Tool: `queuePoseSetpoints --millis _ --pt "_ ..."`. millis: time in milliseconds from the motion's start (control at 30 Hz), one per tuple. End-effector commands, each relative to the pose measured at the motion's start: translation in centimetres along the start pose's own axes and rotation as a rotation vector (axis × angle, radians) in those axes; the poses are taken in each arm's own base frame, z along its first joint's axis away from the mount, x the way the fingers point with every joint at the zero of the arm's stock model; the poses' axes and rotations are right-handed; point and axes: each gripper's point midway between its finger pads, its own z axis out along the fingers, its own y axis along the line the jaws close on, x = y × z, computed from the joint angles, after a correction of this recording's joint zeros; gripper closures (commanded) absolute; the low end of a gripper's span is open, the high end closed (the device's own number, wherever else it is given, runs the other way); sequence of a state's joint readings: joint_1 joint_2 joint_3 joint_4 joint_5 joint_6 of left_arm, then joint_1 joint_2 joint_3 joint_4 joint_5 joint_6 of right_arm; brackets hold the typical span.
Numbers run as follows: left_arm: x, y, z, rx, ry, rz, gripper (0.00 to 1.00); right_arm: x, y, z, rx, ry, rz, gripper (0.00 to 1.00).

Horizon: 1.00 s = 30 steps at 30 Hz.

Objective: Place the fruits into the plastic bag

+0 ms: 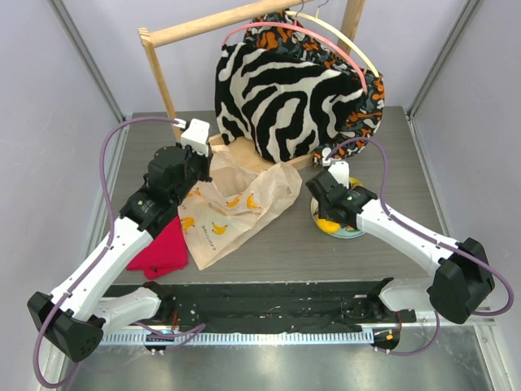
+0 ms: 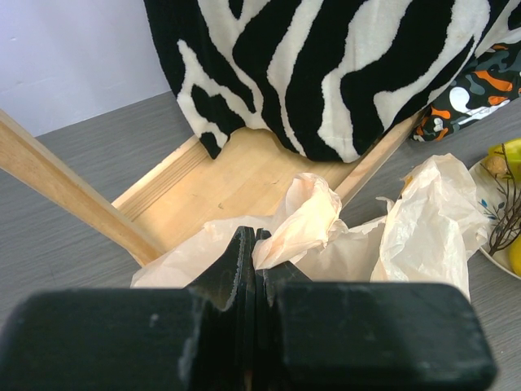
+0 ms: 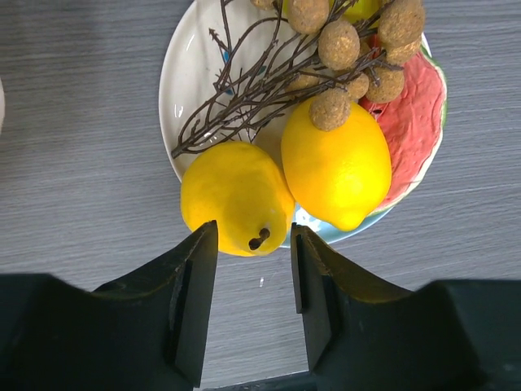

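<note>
The plastic bag (image 1: 236,208), cream with printed bananas, lies crumpled on the table left of centre. My left gripper (image 1: 198,155) is shut on a bunched fold of the bag (image 2: 305,216) at its far edge, the fingertips pressed together (image 2: 256,236). The fruits sit on a white-and-blue plate (image 3: 187,73) at the right: a yellow pear-shaped fruit (image 3: 232,195), a lemon (image 3: 338,167), brownish grapes (image 3: 342,41) on dark twigs and a red slice (image 3: 411,122). My right gripper (image 3: 254,236) is open, its fingertips either side of the pear-shaped fruit's stem end, over the plate (image 1: 352,232).
A zebra-striped garment (image 1: 277,98) hangs from a wooden rack (image 1: 163,77) at the back, and its wooden base (image 2: 236,179) lies just behind the bag. A red cloth (image 1: 163,248) lies under the left arm near the front edge.
</note>
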<state>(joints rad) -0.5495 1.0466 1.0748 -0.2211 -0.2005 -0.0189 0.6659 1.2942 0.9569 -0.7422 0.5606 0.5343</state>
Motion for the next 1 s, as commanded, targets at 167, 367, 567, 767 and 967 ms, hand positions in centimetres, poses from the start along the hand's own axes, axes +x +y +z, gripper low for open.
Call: queuePoseSetpoints --millis 167,367,567,767,967 --pt "-2.4 0.3 -0.2 -0.014 -0.071 -0.011 1.0 -2.0 -0.2 -0.5 0.032 -0.059 0.043 0.59" --pt "-2.5 0.5 -0.3 -0.018 -0.074 -0.009 1.0 -1.9 -0.2 -0.4 0.036 -0.058 0.041 0.69" --pt "-2.6 0.5 -0.4 -0.018 -0.079 -0.012 1.0 -2.1 -0.1 -0.7 0.023 -0.064 0.042 0.83" --pt "-2.6 0.5 -0.5 -0.018 -0.079 -0.01 1.0 -2.3 0.4 -1.1 -0.018 -0.061 0.025 0.99" --pt "-2.9 0.5 -0.7 -0.017 -0.088 -0.012 1.0 -3.4 0.0 -2.3 -0.04 -0.103 0.05 0.99"
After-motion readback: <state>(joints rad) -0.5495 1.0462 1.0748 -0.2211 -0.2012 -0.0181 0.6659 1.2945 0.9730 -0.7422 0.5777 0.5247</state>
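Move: The stemmed yellow fruit lies just in front of the right hand's half-open fingers, its middle about 3 cm ahead, 1 cm left and 2 cm lower. The lemon is some 5 cm ahead and 6 cm right, the watermelon slice roughly 6 cm ahead and 11 cm right, the ball-tipped twig about 11 cm ahead and 3 cm right. For the left hand, still holding the bag, that fruit is roughly 40 cm right, 5 cm back and 23 cm below. The yellow fruit's short dark stem, already between the right fingertips, is what the fingers shut on: from about half open they close almost completely, pinching the stem at the fruit's near side. The right hand otherwise stays put, creeping up and forward by about half a centimetre with no real turn of the wrist. ##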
